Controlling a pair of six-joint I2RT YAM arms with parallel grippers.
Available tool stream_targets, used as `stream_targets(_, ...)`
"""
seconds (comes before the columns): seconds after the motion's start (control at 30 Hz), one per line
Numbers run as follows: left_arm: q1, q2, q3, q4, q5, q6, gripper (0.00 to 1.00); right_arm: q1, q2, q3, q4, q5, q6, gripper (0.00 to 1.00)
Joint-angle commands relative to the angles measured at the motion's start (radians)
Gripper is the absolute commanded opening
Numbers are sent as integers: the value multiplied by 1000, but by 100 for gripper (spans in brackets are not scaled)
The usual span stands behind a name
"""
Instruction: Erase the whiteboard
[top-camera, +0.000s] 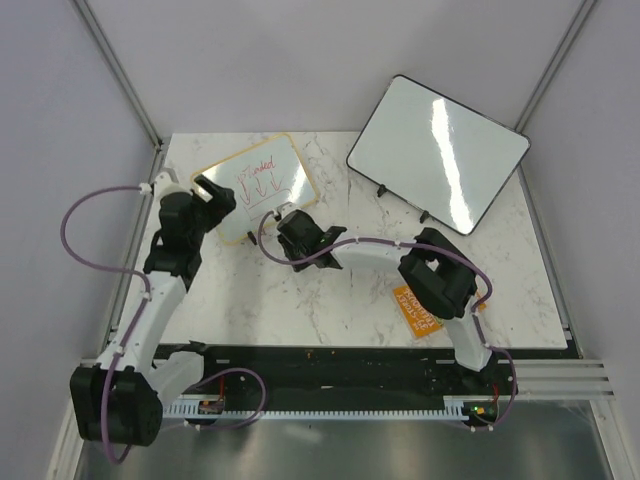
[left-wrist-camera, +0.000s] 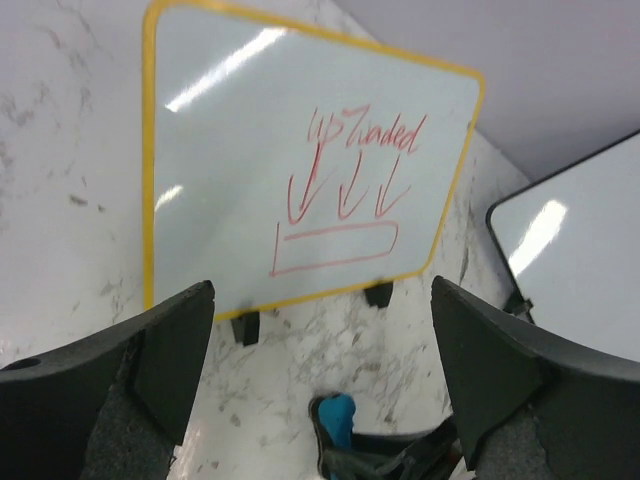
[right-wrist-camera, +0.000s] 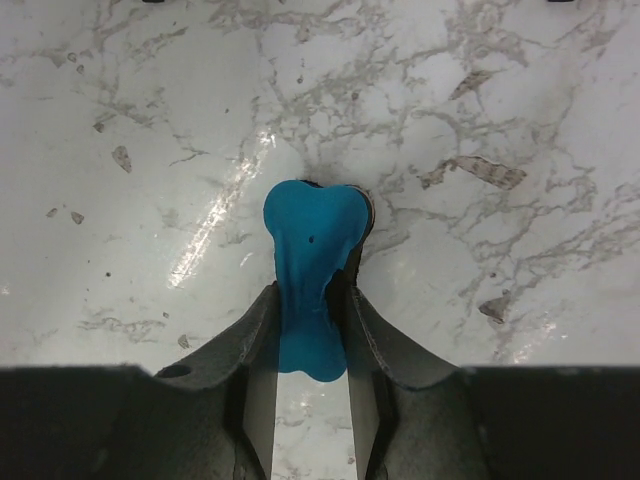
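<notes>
The small yellow-framed whiteboard (top-camera: 255, 185) stands tilted on black feet at the back left of the marble table (top-camera: 330, 300). Red writing, arrows and a box (left-wrist-camera: 345, 190) mark its right half. My left gripper (top-camera: 208, 195) is open in front of the board's left part, with nothing between its fingers (left-wrist-camera: 322, 300). My right gripper (top-camera: 290, 228) is just in front of the board's near edge. In the right wrist view this gripper (right-wrist-camera: 310, 290) is shut on a blue eraser (right-wrist-camera: 310, 235), low over the marble. The eraser (left-wrist-camera: 340, 418) also shows in the left wrist view, below the board's feet.
A larger black-framed blank whiteboard (top-camera: 440, 150) leans at the back right and shows at the right edge of the left wrist view (left-wrist-camera: 570, 270). An orange card (top-camera: 418, 308) lies on the table by the right arm. Grey walls close off the back and sides.
</notes>
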Motion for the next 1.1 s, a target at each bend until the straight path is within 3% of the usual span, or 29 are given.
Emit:
stream_targets(0.0, 9, 115, 280, -151, -128, 70, 95, -10, -113, -30, 67, 18, -22, 21)
stream_targets(0.13, 21, 184, 434, -142, -14, 194, 93, -13, -190, -61, 106, 41, -39, 20)
stream_targets(0.27, 76, 245, 517, -145, 68, 201, 94, -27, -248, -82, 158, 53, -45, 20)
stream_targets(0.43, 163, 343, 485, -148, 127, 195, 94, -43, -284, -66, 202, 55, -48, 19)
stream_targets(0.57, 231, 400, 385, -63, 205, 150, 92, -65, -281, -50, 241, 13, -45, 19)
stream_targets(0.8, 259, 540, 416, -6, 151, 212, 92, -103, -245, -44, 317, -28, -37, 19)
stream_targets(0.93, 297, 571, 345, 185, 275, 213, 94, -122, -233, -72, 359, -74, -13, 19)
stream_targets(1.07, 334, 636, 339, 261, 416, 216, 94, -128, -218, -72, 359, -76, -5, 19)
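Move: The right hand, low over the table with the eraser already gripped, has the middle of the small whiteboard about 17 cm ahead and 9 cm to its left, 2 cm lower. Its right clip is some 11 cm straight ahead, its left clip about 6 cm ahead and 10 cm left. From the empty left hand, that board's far left corner is roughly 16 cm ahead, 10 cm left and 18 cm below; its middle is 13 cm ahead, 4 cm right. Keeping its pinch on the eraser, the right hand lifts it off the table, about 15 cm up, easing some 7 cm forward towards the small whiteboard while its fingers tilt up towards level. The left hand, open and empty, arcs up and forward, then sinks leftward towards the board's far left corner, ending about 10 cm farther forward, 9 cm farther left and 5 cm lower. ##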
